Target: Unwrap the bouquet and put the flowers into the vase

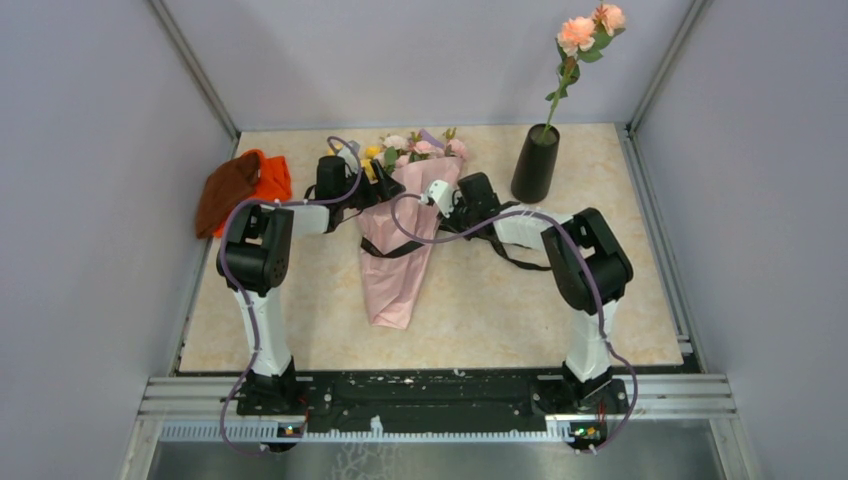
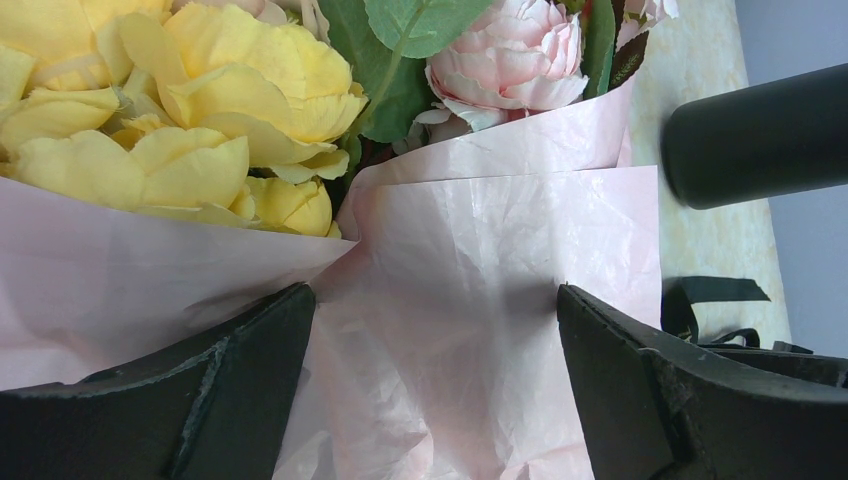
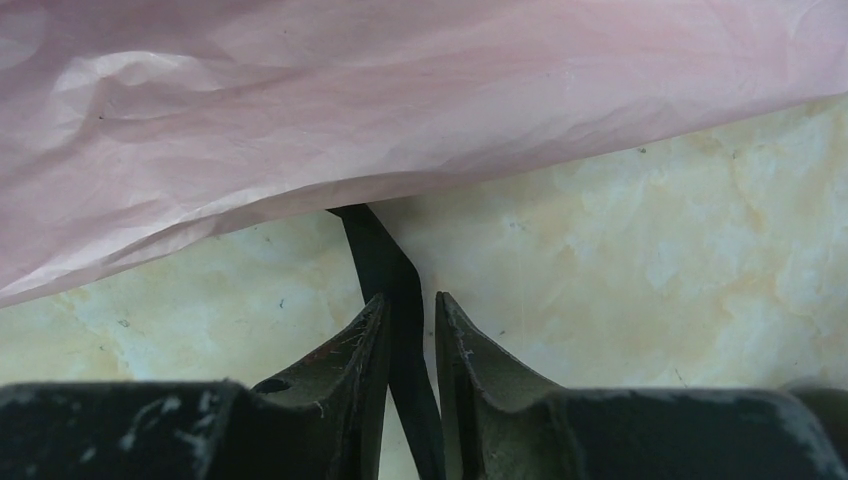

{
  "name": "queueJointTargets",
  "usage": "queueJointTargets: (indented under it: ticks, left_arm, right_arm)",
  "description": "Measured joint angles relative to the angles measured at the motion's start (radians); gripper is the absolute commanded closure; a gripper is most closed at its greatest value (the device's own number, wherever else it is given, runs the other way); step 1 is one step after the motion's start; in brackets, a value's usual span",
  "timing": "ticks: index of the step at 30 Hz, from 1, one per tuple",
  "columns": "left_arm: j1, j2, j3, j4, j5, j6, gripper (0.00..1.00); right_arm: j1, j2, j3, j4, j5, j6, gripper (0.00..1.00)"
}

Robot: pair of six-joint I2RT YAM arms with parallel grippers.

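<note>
The bouquet (image 1: 400, 250) lies on the table, a pink paper cone with the flowers (image 1: 415, 147) at its far end. Its black ribbon (image 1: 385, 250) hangs loose round the middle. The black vase (image 1: 535, 165) stands at the back right with one peach rose stem (image 1: 585, 35) in it. My left gripper (image 2: 435, 300) is wide open, its fingers (image 2: 260, 350) straddling the pink paper (image 2: 480, 250) below yellow blooms (image 2: 200, 100). My right gripper (image 3: 410, 300) stands slightly open; the ribbon (image 3: 385, 255) runs between its jaws, against one finger and clear of the other.
An orange-and-brown cloth bundle (image 1: 243, 185) lies at the back left. The marble-patterned table (image 3: 650, 250) is walled by grey panels on three sides. The vase (image 2: 760, 135) shows just right of the bouquet in the left wrist view.
</note>
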Motion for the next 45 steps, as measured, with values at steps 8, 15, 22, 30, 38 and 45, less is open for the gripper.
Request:
queueJointTargets:
  ticks: [8,15,22,30,38,45]
  left_arm:
    - [0.001,0.0,0.0,0.0,0.0,0.0,0.01]
    - [0.005,0.0,0.0,-0.002,0.0,-0.004,0.01]
    - [0.005,0.0,0.0,-0.002,0.0,-0.007,0.01]
    - [0.005,0.0,0.0,-0.002,0.001,-0.01,0.01]
    - [0.007,-0.002,0.001,-0.01,0.003,-0.012,0.01]
    - [0.011,-0.003,0.0,-0.01,0.01,-0.02,0.01]
  right_arm:
    - [-0.01,0.035,0.032,0.0,-0.006,0.002,1.0]
    - [-0.025,0.051,0.058,-0.019,-0.032,0.01,1.0]
    - [-0.037,0.047,0.056,-0.023,-0.034,0.026,1.0]
    - [-0.105,-0.044,0.016,-0.021,0.001,0.068,1.0]
    - [-0.197,-0.232,-0.103,0.039,0.147,0.184,1.0]
    - [-0.261,-0.523,-0.174,0.094,0.304,0.306,1.0]
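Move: The black ribbon, where it comes out from under the bouquet's right edge, lies just below the right fingertips and about 1 cm ahead. The middle of the bouquet's pink paper is some 8 cm to that hand's left and 2 cm back. The vase stands roughly 10 cm ahead and 15 cm to its right. From the left hand, the same piece of ribbon is about 10 cm to the right, 10 cm back and 5 cm lower. Forward by barely 1 cm, the right hand closes its slightly open fingers and pinches the ribbon, then pulls it away from the bouquet, speeding up to the right and upwards, some 17 cm each, towards the vase. The wrist swings about 40 degrees clockwise and tips up. The left hand stays wide open at the upper bouquet. ##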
